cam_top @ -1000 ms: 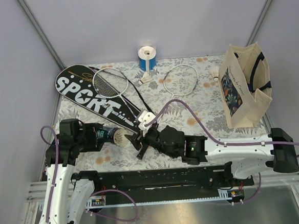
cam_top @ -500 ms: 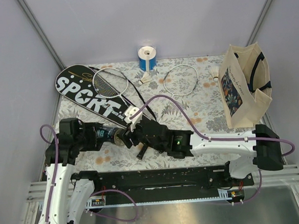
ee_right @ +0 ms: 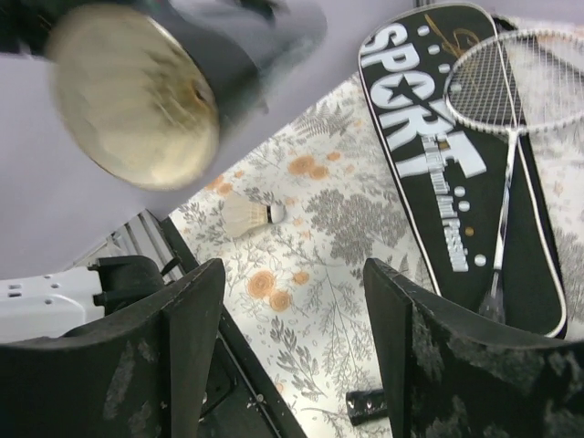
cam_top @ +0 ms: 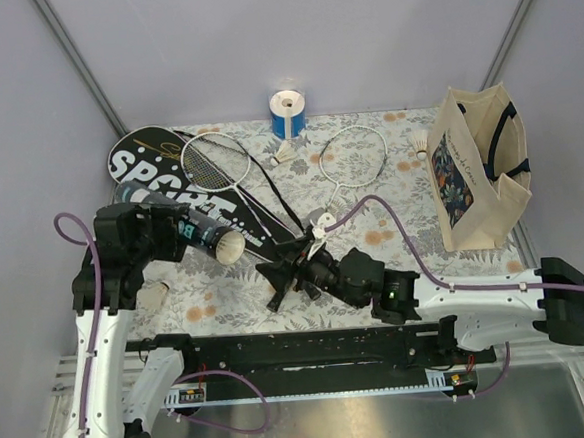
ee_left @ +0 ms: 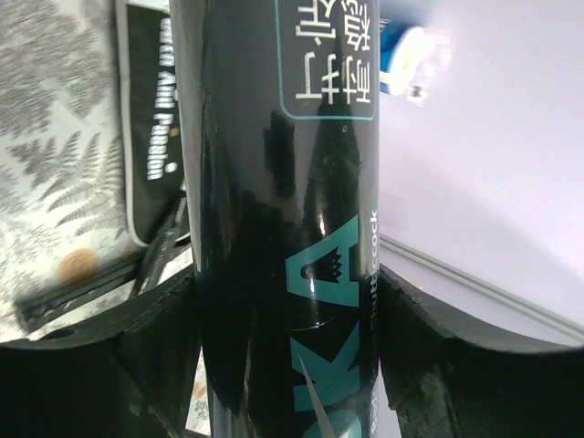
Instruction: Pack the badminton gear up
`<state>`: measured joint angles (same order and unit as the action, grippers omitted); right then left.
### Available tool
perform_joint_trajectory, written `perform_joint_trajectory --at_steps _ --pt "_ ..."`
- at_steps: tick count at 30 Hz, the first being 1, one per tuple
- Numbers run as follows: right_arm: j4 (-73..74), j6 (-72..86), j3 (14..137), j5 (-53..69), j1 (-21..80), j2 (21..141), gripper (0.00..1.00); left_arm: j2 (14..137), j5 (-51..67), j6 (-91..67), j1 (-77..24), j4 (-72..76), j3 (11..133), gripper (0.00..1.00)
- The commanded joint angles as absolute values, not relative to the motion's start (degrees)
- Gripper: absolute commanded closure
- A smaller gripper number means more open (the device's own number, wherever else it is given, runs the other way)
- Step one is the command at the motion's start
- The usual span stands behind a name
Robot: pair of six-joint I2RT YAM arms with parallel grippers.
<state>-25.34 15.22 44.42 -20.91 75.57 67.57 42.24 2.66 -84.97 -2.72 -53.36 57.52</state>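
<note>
My left gripper point(ee_left: 287, 365) is shut on the black tube point(ee_left: 283, 210), holding it off the table with its open mouth point(cam_top: 230, 246) tilted toward the right arm. My right gripper point(cam_top: 279, 274) stands open and empty just right of that mouth, high over the mat. One shuttlecock point(ee_right: 246, 216) lies on the mat below the tube point(cam_top: 155, 294). The black SPORT cover point(cam_top: 164, 183) lies at the back left with a white racket point(cam_top: 213, 159) on it. The second racket point(cam_top: 354, 155) lies mid-back. Two more shuttlecocks point(cam_top: 286, 154) point(cam_top: 420, 147) rest at the back.
A cream tote bag point(cam_top: 479, 171) stands at the right edge. A blue-and-white roll point(cam_top: 287, 112) stands at the back centre. A black racket handle end point(cam_top: 276, 300) lies under my right gripper. The black rail point(cam_top: 301, 349) runs along the near edge.
My right gripper has drawn back to the right from the tube's mouth and opened wider. My left arm has lifted the tube and swung it back and left.
</note>
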Motion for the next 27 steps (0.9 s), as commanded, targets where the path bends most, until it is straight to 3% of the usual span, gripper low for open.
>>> perform_joint_trajectory --at_steps 1,12,18,27 --pt "-37.1 24.8 39.5 -26.8 75.1 70.8 0.30 41.8 2.2 -78.0 -2.7 -43.8 64.9 0.89" --pt "-33.1 34.8 52.7 -27.7 74.7 94.5 0.30 36.8 8.5 -78.2 -2.7 -38.9 63.1 0.88" --pt "-32.2 35.6 66.6 -17.8 74.7 107.5 0.29 34.5 12.7 -78.9 -2.7 -36.6 62.7 0.87" --pt "-16.0 33.8 91.5 -6.4 73.4 125.4 0.25 34.6 14.1 -78.0 -2.7 -36.1 63.5 0.85"
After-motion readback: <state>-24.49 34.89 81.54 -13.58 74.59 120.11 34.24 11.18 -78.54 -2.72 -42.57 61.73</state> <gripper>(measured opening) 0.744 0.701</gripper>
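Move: The loose shuttlecock near the table's front left corner lies roughly 30 cm to the right hand's left, about 4 cm farther out and some 17 cm lower. The held tube's open end hangs about 10 cm to this hand's left, 4 cm ahead and slightly above it; the racket handles lie about 20 cm below, some 5 cm ahead. From the left hand, the same shuttlecock is about 12 cm left, 8 cm back and 15 cm down. Drop the empty right gripper away from the tube's mouth, then sweep it left beneath the open end towards the loose shuttlecock, some 20 cm left and 14 cm down overall, tipping the fingers down about 20 degrees and keeping them open. Meanwhile lift the tube about 10 cm with the left gripper, fingers tilting upward, grip kept. ##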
